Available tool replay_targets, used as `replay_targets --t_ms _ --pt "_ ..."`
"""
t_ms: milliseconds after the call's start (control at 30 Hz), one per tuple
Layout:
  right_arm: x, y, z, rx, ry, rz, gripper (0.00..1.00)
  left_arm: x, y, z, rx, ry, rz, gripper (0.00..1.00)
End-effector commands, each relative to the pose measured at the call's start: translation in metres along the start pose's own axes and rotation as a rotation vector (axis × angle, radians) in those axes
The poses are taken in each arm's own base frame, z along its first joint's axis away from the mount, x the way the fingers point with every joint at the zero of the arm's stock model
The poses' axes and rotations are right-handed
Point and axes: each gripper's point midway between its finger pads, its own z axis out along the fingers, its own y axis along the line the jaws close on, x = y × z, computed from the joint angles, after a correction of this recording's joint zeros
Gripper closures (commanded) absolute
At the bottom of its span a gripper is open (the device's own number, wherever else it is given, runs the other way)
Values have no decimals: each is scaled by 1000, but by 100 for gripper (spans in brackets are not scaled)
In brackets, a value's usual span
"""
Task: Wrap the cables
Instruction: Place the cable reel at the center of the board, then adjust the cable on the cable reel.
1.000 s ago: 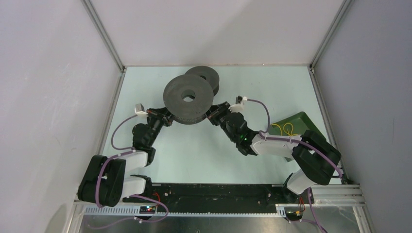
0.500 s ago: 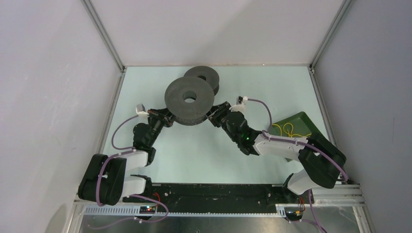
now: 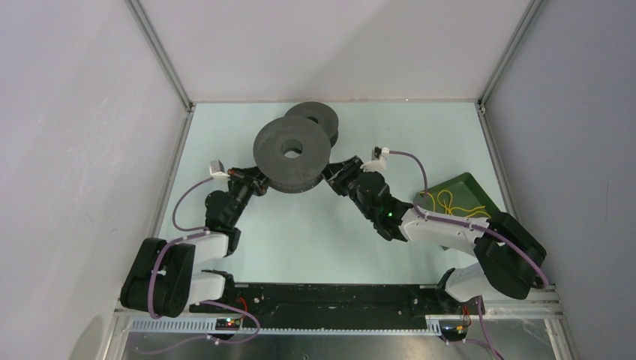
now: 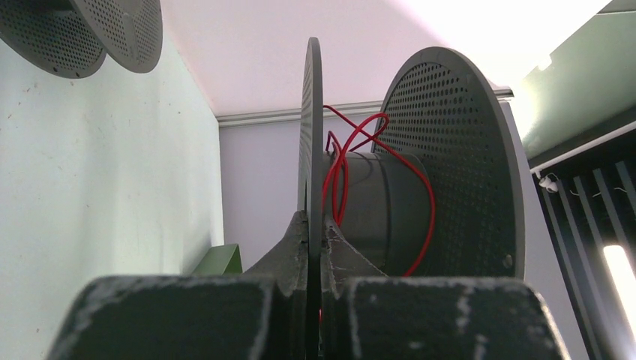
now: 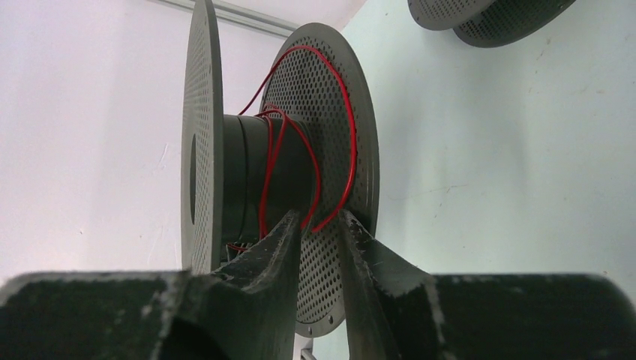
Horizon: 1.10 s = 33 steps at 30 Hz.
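Observation:
A dark grey spool (image 3: 291,154) hangs above the table, and my left gripper (image 3: 259,180) is shut on the edge of its thin flange (image 4: 310,135). The red cable (image 4: 341,161) lies in loose loops round the spool's hub. My right gripper (image 3: 335,174) is at the spool's right side. In the right wrist view its jaws (image 5: 320,216) stand open, with a loop of the red cable (image 5: 349,135) just past the fingertips and nothing gripped. The yellow cable (image 3: 448,199) lies bunched in a green tray (image 3: 469,189).
A second dark grey spool (image 3: 319,116) lies flat on the table behind the lifted one. White walls close in the table at the back and sides. The green tray sits at the right edge, beside the right arm.
My right gripper has opened and let go of the red cable, and the right arm has drawn slightly to the right. The left gripper and the spool have stayed put.

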Motion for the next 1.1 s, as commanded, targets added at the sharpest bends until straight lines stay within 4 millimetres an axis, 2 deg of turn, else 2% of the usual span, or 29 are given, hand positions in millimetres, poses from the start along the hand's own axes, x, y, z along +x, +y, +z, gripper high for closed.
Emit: replay_targets --t_ms 0,200,400,633,733,867,967,1067 --pt "-3 -23 -6 70 -3 -67 71 3 -76 -2 264 17 -4 100" --pt "-5 -27 -8 82 3 -72 71 3 -76 -3 265 18 -1 100" --pt "-16 -26 -17 81 -13 -98 71 2 -75 -3 261 15 5 100" --pt "-37 -11 -32 34 -43 -157 71 5 -70 1 252 39 33 100" --pt "-44 -10 -38 21 -53 -179 70 10 -68 6 247 71 44 100" --pt "-56 -7 -47 -11 -61 -211 69 11 -56 11 214 92 57 100" --pt "-65 -4 -53 -42 -69 -231 68 12 -39 15 172 98 72 100" --pt "-74 -10 -58 -46 -79 -248 68 13 -19 19 125 113 90 100"
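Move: The left hand grips the near-left rim of the cable reel's lower flange, with the reel's middle roughly 6 cm ahead, 8 cm right and 4 cm above; the board's center lies about 18 cm to that hand's right, level with it and some 20 cm below. The spare reel stands about 22 cm ahead and 10 cm right of that hand, around 17 cm lower. From the right hand the cable reel's middle is some 6 cm ahead, 8 cm left and 4 cm up. The right hand, its fingers already part open around the near-right rim of the lower flange, draws off to the right by about 8 cm, slowly at first and then faster, easing back and up a little with roughly 10 degrees of roll and tip-up, fingers staying as open as they were. The left hand keeps its pinch on the flange and alone carries the reel: after holding still it lifts about 2 cm, then swings slightly right and forward towards the board's center while sinking back to its starting height. ##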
